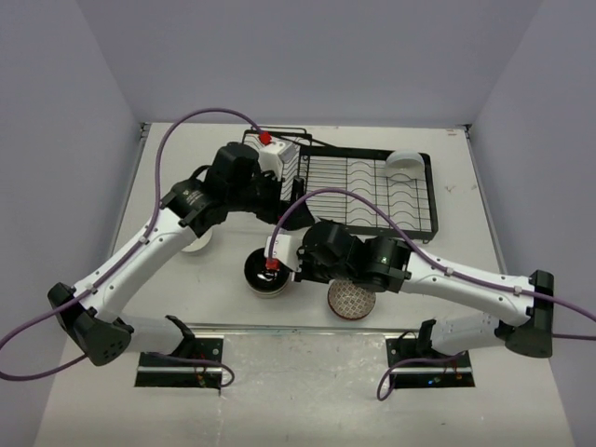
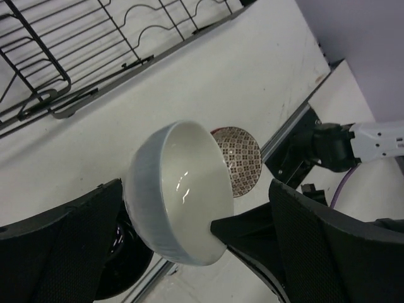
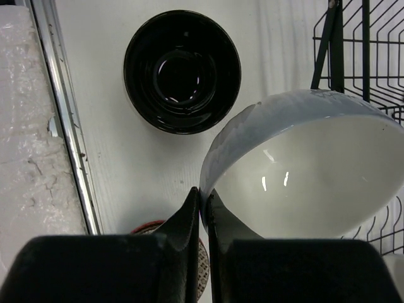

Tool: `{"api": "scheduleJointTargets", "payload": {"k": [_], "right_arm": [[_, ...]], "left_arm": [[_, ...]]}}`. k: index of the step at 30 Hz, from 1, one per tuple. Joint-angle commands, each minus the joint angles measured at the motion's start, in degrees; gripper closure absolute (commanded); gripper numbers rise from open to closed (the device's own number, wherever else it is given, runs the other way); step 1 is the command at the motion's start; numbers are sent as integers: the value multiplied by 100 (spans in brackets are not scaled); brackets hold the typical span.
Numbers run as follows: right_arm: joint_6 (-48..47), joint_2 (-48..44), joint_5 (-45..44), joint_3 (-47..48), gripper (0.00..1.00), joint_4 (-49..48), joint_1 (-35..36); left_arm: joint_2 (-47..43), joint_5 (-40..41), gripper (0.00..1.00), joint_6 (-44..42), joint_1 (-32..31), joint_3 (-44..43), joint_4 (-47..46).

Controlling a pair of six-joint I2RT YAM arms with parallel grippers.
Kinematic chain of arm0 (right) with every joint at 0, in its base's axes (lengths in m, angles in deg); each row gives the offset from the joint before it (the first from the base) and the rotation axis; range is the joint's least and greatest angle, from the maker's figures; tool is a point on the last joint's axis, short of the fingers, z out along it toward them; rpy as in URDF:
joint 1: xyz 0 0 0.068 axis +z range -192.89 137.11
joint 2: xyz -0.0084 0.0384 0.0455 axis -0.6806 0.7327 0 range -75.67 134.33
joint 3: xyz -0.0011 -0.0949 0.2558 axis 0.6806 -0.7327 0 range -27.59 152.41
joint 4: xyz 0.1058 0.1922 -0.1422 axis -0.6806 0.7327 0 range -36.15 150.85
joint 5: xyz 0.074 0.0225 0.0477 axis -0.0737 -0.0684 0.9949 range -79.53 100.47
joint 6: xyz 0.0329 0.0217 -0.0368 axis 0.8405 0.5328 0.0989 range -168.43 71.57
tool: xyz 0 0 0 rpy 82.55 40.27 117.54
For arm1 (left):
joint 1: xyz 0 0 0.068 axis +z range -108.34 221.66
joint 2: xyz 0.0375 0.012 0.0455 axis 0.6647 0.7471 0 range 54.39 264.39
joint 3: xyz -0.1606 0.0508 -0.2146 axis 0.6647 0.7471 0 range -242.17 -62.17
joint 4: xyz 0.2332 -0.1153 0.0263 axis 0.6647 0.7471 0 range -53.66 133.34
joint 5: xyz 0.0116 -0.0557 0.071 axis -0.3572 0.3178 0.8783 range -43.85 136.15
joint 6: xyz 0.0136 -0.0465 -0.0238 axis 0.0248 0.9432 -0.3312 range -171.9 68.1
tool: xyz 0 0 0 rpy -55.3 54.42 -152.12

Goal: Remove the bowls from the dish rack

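Observation:
My right gripper (image 3: 203, 197) is shut on the rim of a plain white bowl (image 3: 309, 170), which it holds tilted above the table beside the dish rack (image 3: 366, 50). In the left wrist view the same white bowl (image 2: 180, 189) shows between the wide open fingers of my left gripper (image 2: 196, 189), which do not grip it. One right finger reaches inside its rim there. A beige bowl with a black inside (image 1: 267, 272) and a brown net-patterned bowl (image 1: 352, 300) sit on the table near the front. Another white bowl (image 1: 405, 166) stands in the rack (image 1: 372, 186).
A further white bowl (image 1: 197, 244) peeks out under the left arm on the table. A metal strip (image 3: 66, 126) runs along the table's near edge. The rack's raised basket (image 1: 279, 149) lies behind the left wrist.

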Motion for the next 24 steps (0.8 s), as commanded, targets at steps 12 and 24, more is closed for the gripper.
{"api": "scheduleJointTargets", "payload": {"k": [12,24], "right_arm": [[-144,371,-1045,991,100,438,93],[-3,706,-1336,1211,100,457,110]], "left_arm": [[291,1706,81,-366,-487,-178,732],[459,2488,100,-349,-654,-275,829]]}}
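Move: Below the wide-open left hand, about 8 cm down, 3 cm to its right and 2 cm back, is the middle of the white bowl. The right hand holds that bowl by its rim, with the bowl's middle about 6 cm ahead of that hand, at its height. The black bowl on the table lies some 9 cm left of the right hand, 3 cm farther out and 15 cm below. The dish rack's middle is about 17 cm ahead of the left hand, 10 cm to its right and 23 cm lower. Sinking about 6 cm onto the white bowl, the left hand also eases a little to its left, and rolls some 20 degrees so its fingers point more steeply down. Its wide-open fingers close and pinch the rim. The right hand keeps its own rim grip and shifts about 2 cm forward, rising slightly and then settling back down. ##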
